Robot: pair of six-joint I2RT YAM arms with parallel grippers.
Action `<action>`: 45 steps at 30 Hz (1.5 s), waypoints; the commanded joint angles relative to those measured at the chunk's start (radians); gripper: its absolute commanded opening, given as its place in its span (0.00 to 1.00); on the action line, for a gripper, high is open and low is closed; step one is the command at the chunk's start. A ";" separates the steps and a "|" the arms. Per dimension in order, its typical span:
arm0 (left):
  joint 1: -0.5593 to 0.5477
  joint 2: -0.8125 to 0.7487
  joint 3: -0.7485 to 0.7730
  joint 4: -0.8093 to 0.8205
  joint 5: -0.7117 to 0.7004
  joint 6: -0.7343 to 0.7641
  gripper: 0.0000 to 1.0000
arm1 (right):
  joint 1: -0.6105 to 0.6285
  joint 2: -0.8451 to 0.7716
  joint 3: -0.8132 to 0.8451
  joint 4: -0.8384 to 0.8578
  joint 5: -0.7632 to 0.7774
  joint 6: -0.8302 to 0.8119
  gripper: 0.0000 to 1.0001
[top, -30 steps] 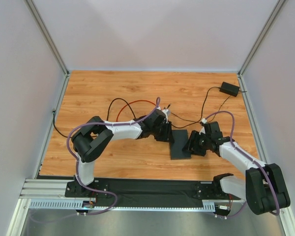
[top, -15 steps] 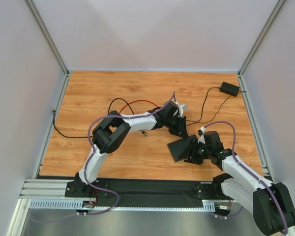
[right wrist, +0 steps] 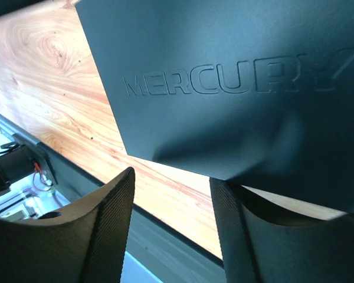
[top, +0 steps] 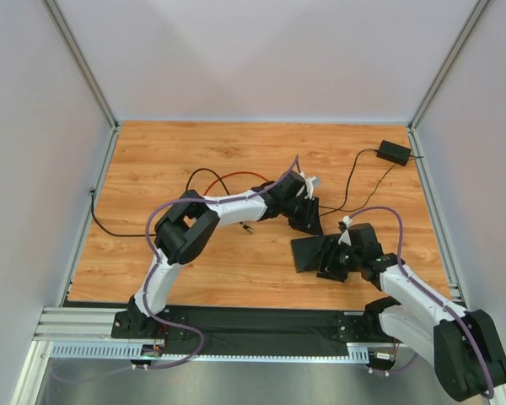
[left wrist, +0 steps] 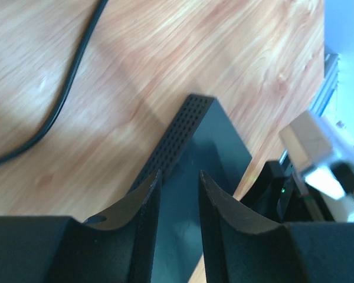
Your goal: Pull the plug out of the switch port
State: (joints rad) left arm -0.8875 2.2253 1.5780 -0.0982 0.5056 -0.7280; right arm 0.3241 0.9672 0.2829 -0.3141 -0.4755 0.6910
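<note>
The flat matte-black box (top: 312, 251) lies slanted on the wooden table, right of centre. The switch port in its edge is hidden, and I cannot pick out the plug. My left gripper (top: 310, 224) hovers just behind the box. In the left wrist view its fingers (left wrist: 146, 203) stand a little apart, with the box (left wrist: 215, 147) and its perforated side showing past them. My right gripper (top: 331, 261) sits at the box's near right edge. Its jaws (right wrist: 172, 174) are wide apart over bare wood, the right fingertip (right wrist: 224, 191) meeting the edge of the box (right wrist: 224, 59), lettered MERCURY.
A small black adapter brick (top: 394, 153) sits at the back right, its thin black cable (top: 354, 181) running toward the middle. A red cable (top: 236, 175) and a black cable (left wrist: 65, 100) loop behind the left arm. A small dark cable end (top: 247, 228) lies under the left forearm.
My left gripper left the box's far edge and moved right and back. The box swung round and slid toward the front right along with my right gripper.
</note>
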 commanded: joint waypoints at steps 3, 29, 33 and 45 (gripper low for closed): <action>0.035 -0.301 -0.102 -0.084 -0.051 0.021 0.43 | 0.000 -0.114 0.055 -0.072 0.060 -0.056 0.57; 0.062 -2.096 -1.278 -0.340 -0.565 -0.155 0.71 | -0.002 -0.188 0.123 -0.113 0.209 -0.039 1.00; 0.064 -2.306 -1.339 -0.477 -0.546 -0.214 0.73 | -0.002 -0.358 -0.052 0.126 0.229 0.095 1.00; 0.061 -2.300 -1.675 0.175 -0.345 -0.315 0.73 | 0.003 -0.900 -0.364 0.067 0.287 0.194 1.00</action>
State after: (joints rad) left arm -0.8291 0.0051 0.0582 -0.1600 0.1055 -1.0348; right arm 0.3233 0.0185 0.0536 -0.2077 -0.1993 0.8757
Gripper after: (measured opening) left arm 0.729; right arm 0.998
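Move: The switch lies beneath the hands: from the left hand about 7 cm back, 2 cm to its right and some 5 cm below. The black network cable's plug lies roughly 18 cm to the left of that hand and level with it fore and aft, about 6 cm below. From the right hand the switch's middle is about 5 cm ahead, 4 cm left and 2 cm below. Both hands open and leave the switch, left arcing up, 30 cm left and back, right rising 10 cm. ##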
